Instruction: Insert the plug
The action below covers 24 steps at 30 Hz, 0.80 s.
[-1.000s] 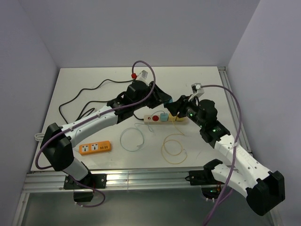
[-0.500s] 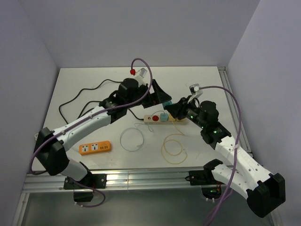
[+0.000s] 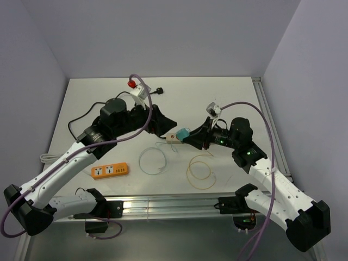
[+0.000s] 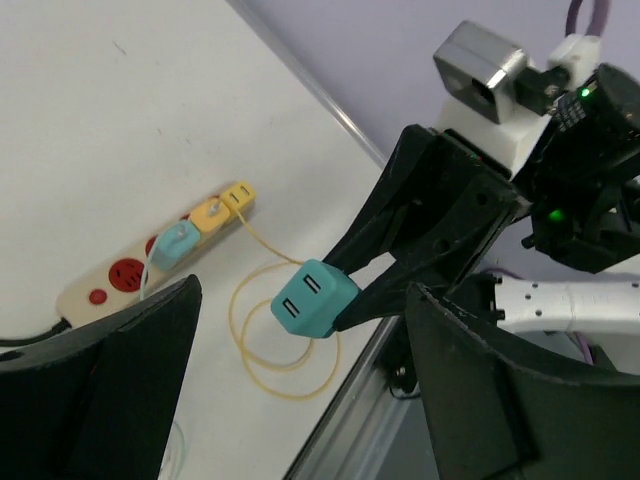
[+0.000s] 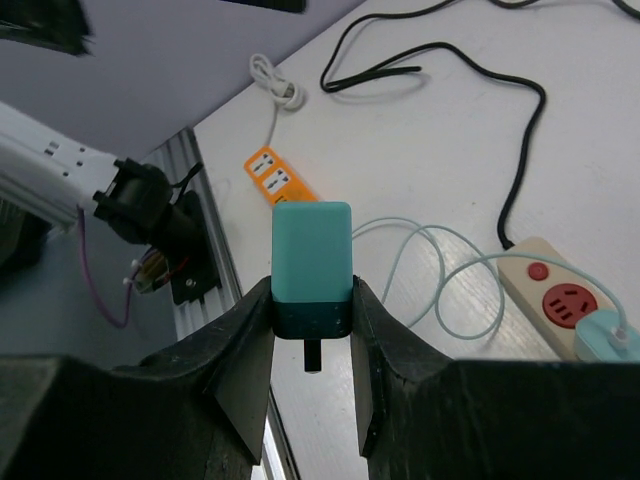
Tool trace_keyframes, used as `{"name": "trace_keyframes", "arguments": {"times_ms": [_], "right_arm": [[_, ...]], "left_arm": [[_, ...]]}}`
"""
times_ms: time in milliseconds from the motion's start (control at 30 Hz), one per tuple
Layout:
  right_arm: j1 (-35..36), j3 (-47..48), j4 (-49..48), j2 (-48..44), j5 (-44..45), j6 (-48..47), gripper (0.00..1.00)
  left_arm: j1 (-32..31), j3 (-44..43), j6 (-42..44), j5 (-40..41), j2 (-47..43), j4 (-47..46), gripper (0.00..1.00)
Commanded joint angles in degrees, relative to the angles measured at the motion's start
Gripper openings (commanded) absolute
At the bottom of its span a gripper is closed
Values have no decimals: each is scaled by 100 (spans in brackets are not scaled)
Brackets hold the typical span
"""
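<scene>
The plug (image 5: 311,255) is a teal cube-shaped adapter, and my right gripper (image 5: 311,340) is shut on its dark lower end, with one prong showing between the fingers. In the top view the plug (image 3: 183,134) hangs above the table, over the left part of the beige power strip (image 3: 172,138). My left gripper (image 3: 166,124) stands open just left of it, holding nothing. From the left wrist the plug (image 4: 312,298) shows two slots on its face, and my left gripper (image 4: 300,400) frames it with wide jaws. The strip (image 4: 120,275) carries a teal adapter (image 4: 177,245) and a yellow one (image 4: 211,212).
An orange power strip (image 3: 110,171) lies near the front left. A pale teal cable loop (image 3: 152,160) and a yellow cable loop (image 3: 200,170) lie in front of the beige strip. A black cord (image 3: 87,114) runs off to the left. Aluminium rails (image 3: 163,206) line the near edge.
My left gripper opened and drew back to the left, away from the plug. My right gripper closed on the plug and carried it left over the strip.
</scene>
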State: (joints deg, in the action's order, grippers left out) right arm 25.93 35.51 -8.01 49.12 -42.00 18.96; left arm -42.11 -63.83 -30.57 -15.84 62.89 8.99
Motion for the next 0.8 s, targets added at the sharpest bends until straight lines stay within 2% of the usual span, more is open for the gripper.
{"name": "trace_keyframes", "arguments": {"times_ms": [0,67,167,300,367,533,667,767], "right_arm": [[183,26,-333,-87,-432,-445,0],[377,44,-289,-52,-397,-569,0],[430,88,-184,1,-371,-613,0],[439,-26,-341,-122,-580,-351,0],[439,26,-368,-87,-721,-165,0],[439,316,-315,203,-1599,336,0],[448,334,-693,185,-2092,705,0],[439,299,-903,-16,-2268,872,0]], "left_arm": [[54,-557,656,-797,337,785,87],[62,-796,780,-1008,608,1401,81],[71,-999,789,-1089,742,1728,80],[71,-624,1384,-1553,330,1414,85],[62,-281,1597,-1878,-177,853,86],[71,415,2116,-2678,-664,173,75],[71,223,2379,-3564,-367,410,65],[62,170,2512,-3690,-269,577,59]]}}
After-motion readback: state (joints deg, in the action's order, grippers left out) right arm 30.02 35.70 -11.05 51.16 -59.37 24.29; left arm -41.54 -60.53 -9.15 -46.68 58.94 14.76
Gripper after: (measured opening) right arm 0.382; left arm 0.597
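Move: The teal plug, held in the right fingertips, is about 6 cm to the right of the left hand, level fore-and-aft and some 8 cm lower. From the right hand, the open left gripper is about 8 cm left, 8 cm up and 1 cm ahead. From the left hand, the power strip lies on the table 10 cm ahead and 9 cm right, the pale cord loop 3 cm back and 8 cm left, and the yellow cord loop 8 cm back and 13 cm right. Down first, by about 4 cm, then back some 9 cm with a partial rise, the left hand closes in on the teal plug, swinging clockwise about 30 degrees to point right, its open fingers narrowing part way. The right hand keeps its pinch on the plug, drawing it back about 7 cm and slightly left while turning counter-clockwise until its fingers face the left gripper. ##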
